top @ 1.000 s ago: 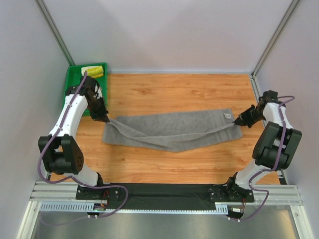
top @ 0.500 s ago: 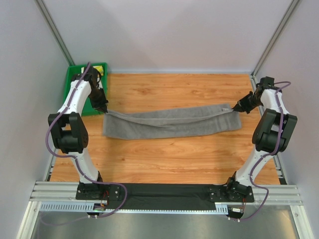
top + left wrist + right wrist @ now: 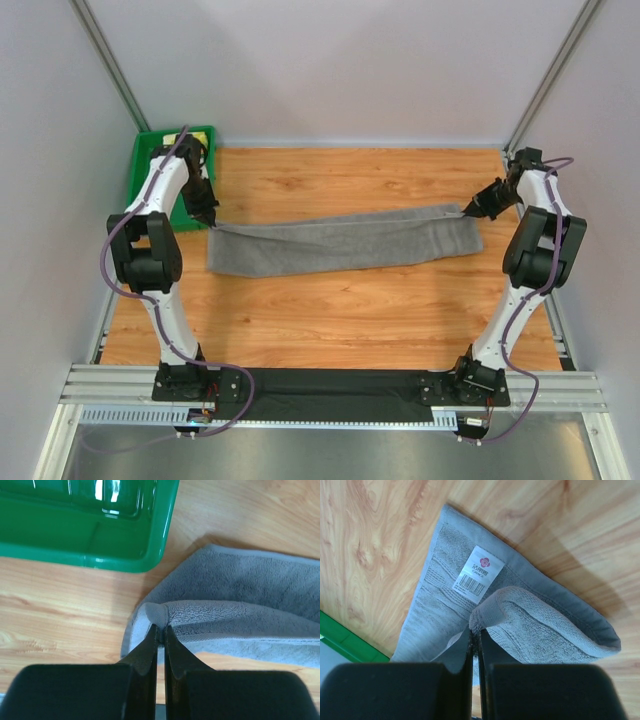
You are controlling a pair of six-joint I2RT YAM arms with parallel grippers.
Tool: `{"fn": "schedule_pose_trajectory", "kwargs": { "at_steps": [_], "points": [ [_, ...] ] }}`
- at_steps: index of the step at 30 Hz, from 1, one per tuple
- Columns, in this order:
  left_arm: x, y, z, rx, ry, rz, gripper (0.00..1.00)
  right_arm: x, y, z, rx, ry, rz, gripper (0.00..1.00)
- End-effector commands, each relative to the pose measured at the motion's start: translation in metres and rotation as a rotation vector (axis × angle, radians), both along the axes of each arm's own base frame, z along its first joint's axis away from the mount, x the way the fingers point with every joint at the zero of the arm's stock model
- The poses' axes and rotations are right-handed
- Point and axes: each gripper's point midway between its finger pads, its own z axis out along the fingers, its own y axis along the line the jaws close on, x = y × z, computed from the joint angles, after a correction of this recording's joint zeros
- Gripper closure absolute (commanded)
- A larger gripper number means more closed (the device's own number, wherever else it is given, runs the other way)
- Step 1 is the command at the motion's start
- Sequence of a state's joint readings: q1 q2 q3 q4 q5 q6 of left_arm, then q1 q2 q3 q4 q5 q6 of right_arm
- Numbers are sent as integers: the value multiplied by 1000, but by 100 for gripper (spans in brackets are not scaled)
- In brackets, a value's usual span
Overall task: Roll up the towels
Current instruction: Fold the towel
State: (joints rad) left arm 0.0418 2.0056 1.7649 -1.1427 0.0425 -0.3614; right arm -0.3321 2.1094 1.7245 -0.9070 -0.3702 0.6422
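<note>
The grey towel (image 3: 340, 242) lies across the wooden table as a long strip, folded lengthwise. My left gripper (image 3: 210, 222) is shut on a pinched fold at the towel's left end (image 3: 160, 611), just beside the green bin. My right gripper (image 3: 468, 210) is shut on the folded corner at the right end (image 3: 492, 605), held over the lower layer with its white barcode label (image 3: 477, 574). In the left wrist view, my left gripper (image 3: 160, 627) clamps the grey towel (image 3: 240, 585). In the right wrist view, my right gripper (image 3: 475, 632) clamps the grey towel (image 3: 445, 595).
A green plastic bin (image 3: 148, 165) stands at the table's far left corner, its rim (image 3: 100, 562) close to my left gripper. Grey walls and metal posts close in the table on three sides. Bare wood (image 3: 340, 320) lies between the towel and the arm bases.
Both grippers have carried the towel's near edge away from the bases and over onto the far edge. The sagging loop is now a flatter, narrower strip.
</note>
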Motion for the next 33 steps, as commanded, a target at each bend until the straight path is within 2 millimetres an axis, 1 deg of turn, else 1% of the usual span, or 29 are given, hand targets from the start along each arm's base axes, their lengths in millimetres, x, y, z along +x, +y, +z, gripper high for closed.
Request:
{"fn": "schedule_pose_trajectory", "kwargs": {
  "at_steps": [1,5,6,7,8,9,10,11,12,13,14,15,16,17,18,19,20,21,22,23,24,25,26,27,28,29,30,31,33],
  "points": [
    [16,9,2,30,-22,18,100,18,0,2,-7,-13,-16,100],
    [28,11,-1,37,-21,37,100,30,0,-8,7,-2,-23,99],
    [30,11,-2,35,-20,49,100,36,-1,-8,8,-10,-20,94],
    [30,11,-6,33,-7,53,100,39,-2,-14,13,-2,-22,76],
    [34,11,-4,33,-17,58,99,40,-2,-15,16,4,-21,63],
    [37,10,-3,28,-22,59,90,41,-2,-14,9,8,-17,52],
    [40,9,5,21,-37,65,83,47,-8,-8,-11,-9,-22,40],
    [41,9,10,21,-45,67,70,46,-8,-3,-17,-10,-21,36],
    [41,10,17,30,-57,74,61,48,-10,4,-29,-23,-16,33],
    [41,10,32,30,-92,76,52,50,-16,20,-62,-53,-24,27],
    [41,10,40,31,-112,74,40,47,-17,29,-76,-57,-24,23],
    [37,16,55,61,-141,81,37,44,-24,38,-110,-71,-31,20],
    [33,18,62,73,-151,80,33,37,-24,54,-135,-89,-32,19],
    [31,19,68,84,-163,77,32,32,-26,62,-158,-98,-34,18],
    [27,23,74,107,-173,79,31,25,-27,68,-183,-101,-28,18],
    [17,25,86,121,-188,79,31,16,-33,68,-227,-85,-31,18],
    [11,27,89,134,-191,73,30,-2,-32,74,-250,-82,-34,17],
    [5,30,94,148,-199,78,30,-13,-34,70,-263,-64,-37,17],
    [-12,29,98,153,-202,73,30,-25,-37,69,-285,-54,-43,17],
    [-21,29,98,156,-205,70,31,-42,-34,48,-278,-12,-40,17],
    [-30,27,112,152,-264,69,31,-52,-37,55,-288,-30,-53,18],
    [-48,25,93,145,-213,64,31,-59,-38,50,-293,-22,-49,18],
    [-57,24,90,138,-215,63,31,-65,-38,42,-289,-18,-47,18],
    [-64,19,95,117,-258,57,31,-77,-36,30,-278,11,-44,19],
    [-81,17,74,103,-204,54,31,-81,-34,23,-265,18,-35,19],
    [-88,14,67,88,-198,50,31,-84,-31,16,-251,30,-30,19],
    [-90,10,67,68,-228,47,31,-88,-28,8,-235,44,-23,20],
    [-103,8,48,61,-183,45,31,-87,-25,1,-211,51,-16,20],
    [-106,5,36,49,-180,48,31,-77,-25,-2,-196,27,-24,20]
  ]
}}
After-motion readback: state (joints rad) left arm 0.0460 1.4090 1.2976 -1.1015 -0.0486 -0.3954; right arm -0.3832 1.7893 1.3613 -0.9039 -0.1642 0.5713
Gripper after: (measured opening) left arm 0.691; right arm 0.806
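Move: Each hand still holds an end of the grey towel's near edge, and is taking it to the far edge lying below. For the left hand the far left corner is some 4 cm ahead, 4 cm right and 6 cm down; the green basket's middle is about 13 cm ahead and 11 cm left. For the right hand the far right corner is roughly 5 cm ahead, 2 cm right and 4 cm down, its white label only 2 cm ahead and 1 cm right. Both hands carry the towel edge 4 cm forward and down, open, then lift and draw back 15 cm. ##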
